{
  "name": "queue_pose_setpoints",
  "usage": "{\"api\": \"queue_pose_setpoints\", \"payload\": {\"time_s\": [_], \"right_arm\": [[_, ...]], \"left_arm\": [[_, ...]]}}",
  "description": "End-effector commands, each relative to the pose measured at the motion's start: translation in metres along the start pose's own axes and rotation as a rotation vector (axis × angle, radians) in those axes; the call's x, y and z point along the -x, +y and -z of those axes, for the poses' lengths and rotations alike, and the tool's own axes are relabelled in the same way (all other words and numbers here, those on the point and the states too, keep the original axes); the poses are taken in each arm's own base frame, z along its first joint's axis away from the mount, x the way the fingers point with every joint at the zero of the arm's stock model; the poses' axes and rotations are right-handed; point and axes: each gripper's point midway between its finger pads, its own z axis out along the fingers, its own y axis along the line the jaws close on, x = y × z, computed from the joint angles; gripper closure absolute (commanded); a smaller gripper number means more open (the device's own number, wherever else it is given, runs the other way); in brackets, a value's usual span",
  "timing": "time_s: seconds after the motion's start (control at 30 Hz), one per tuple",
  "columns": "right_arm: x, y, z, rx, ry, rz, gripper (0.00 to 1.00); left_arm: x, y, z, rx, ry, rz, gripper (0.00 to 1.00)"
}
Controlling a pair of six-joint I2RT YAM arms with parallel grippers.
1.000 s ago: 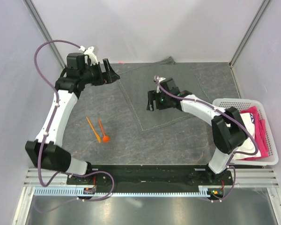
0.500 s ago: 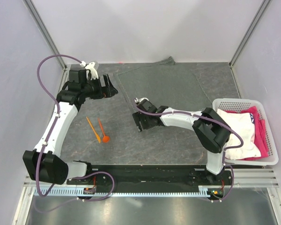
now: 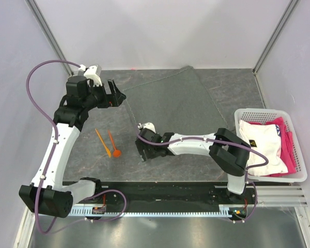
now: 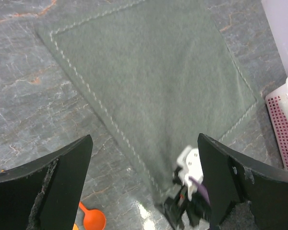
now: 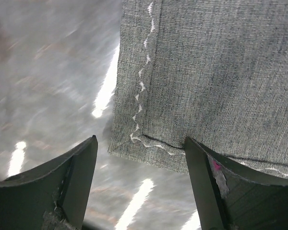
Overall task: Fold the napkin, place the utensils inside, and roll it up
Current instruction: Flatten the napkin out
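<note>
The dark grey napkin (image 3: 181, 106) lies flat across the middle of the table, its pale stitched hem showing in the left wrist view (image 4: 153, 81). My right gripper (image 3: 144, 151) is open and drags the napkin at its near left corner (image 5: 149, 139), one finger on each side of it, gripping nothing. My left gripper (image 3: 116, 95) stands open above the table by the napkin's far left corner, also empty (image 4: 144, 191). Two orange utensils (image 3: 109, 144) lie side by side on the bare table to the left of the napkin. The round spoon end (image 4: 92, 219) shows low in the left wrist view.
A white basket (image 3: 299, 178) at the right edge holds white and pink fabrics (image 3: 263, 142). Its rim (image 4: 278, 115) shows at the right of the left wrist view. Pale walls close the table on three sides. The arm bases sit along the near edge.
My right gripper has swept from the napkin's middle toward me and left, to its near left corner. My left gripper has drawn back slightly to the left. The utensils have not moved.
</note>
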Motion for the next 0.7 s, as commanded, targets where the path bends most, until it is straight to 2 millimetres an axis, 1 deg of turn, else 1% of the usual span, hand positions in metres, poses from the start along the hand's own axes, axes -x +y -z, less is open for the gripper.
{"api": "queue_pose_setpoints", "payload": {"time_s": [0.0, 0.03, 0.1, 0.2, 0.27, 0.37, 0.43, 0.53, 0.63, 0.67], "right_arm": [[-0.039, 0.028, 0.001, 0.032, 0.094, -0.041, 0.19], [-0.041, 0.035, 0.003, 0.041, 0.093, -0.034, 0.19], [-0.04, 0.04, 0.005, 0.049, 0.089, -0.032, 0.19], [-0.031, 0.047, 0.011, 0.064, 0.066, -0.026, 0.19], [-0.021, 0.051, 0.018, 0.069, 0.043, -0.017, 0.19], [0.002, 0.057, 0.033, 0.075, -0.012, 0.005, 0.19], [0.019, 0.063, 0.049, 0.092, -0.054, 0.026, 0.19], [0.042, 0.06, 0.066, 0.071, -0.11, 0.05, 0.19], [0.055, 0.056, 0.074, 0.043, -0.131, 0.072, 0.19], [0.057, 0.055, 0.075, 0.04, -0.134, 0.107, 0.2]], "left_arm": [[0.011, 0.002, 0.005, 0.008, -0.056, -0.056, 0.02], [0.012, 0.003, 0.006, 0.016, -0.062, -0.057, 0.02], [0.011, 0.005, 0.006, 0.026, -0.062, -0.06, 0.02], [0.012, 0.008, 0.008, 0.044, -0.071, -0.065, 0.01], [0.012, 0.012, 0.008, 0.062, -0.072, -0.069, 0.0], [0.011, 0.017, 0.009, 0.091, -0.077, -0.077, 0.0], [0.011, 0.023, 0.01, 0.121, -0.083, -0.082, 0.0], [0.011, 0.026, 0.011, 0.139, -0.086, -0.092, 0.0], [0.01, 0.029, 0.01, 0.15, -0.083, -0.093, 0.0], [0.009, 0.03, 0.009, 0.152, -0.081, -0.094, 0.0]]}}
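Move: The napkin's near corner lies right under the right hand, about 2 cm below it, with the forward-right finger on its hem. To the hand's left are the orange spoon, middle about 12 cm left and 5 cm ahead, and the narrow orange utensil, some 15 cm left and also 5 cm ahead. From the left hand this corner is roughly 13 cm back, 11 cm right and 28 cm below. Back towards the base and somewhat left, low over the table, the right hand goes on dragging the napkin's near corner for about 5 cm with its open forward-right finger. It then stops, comes free and rises some 6 cm, drifting a little forward and left, fingers still open. The left hand, open and empty, shifts about 2 cm left, sinking slightly. ##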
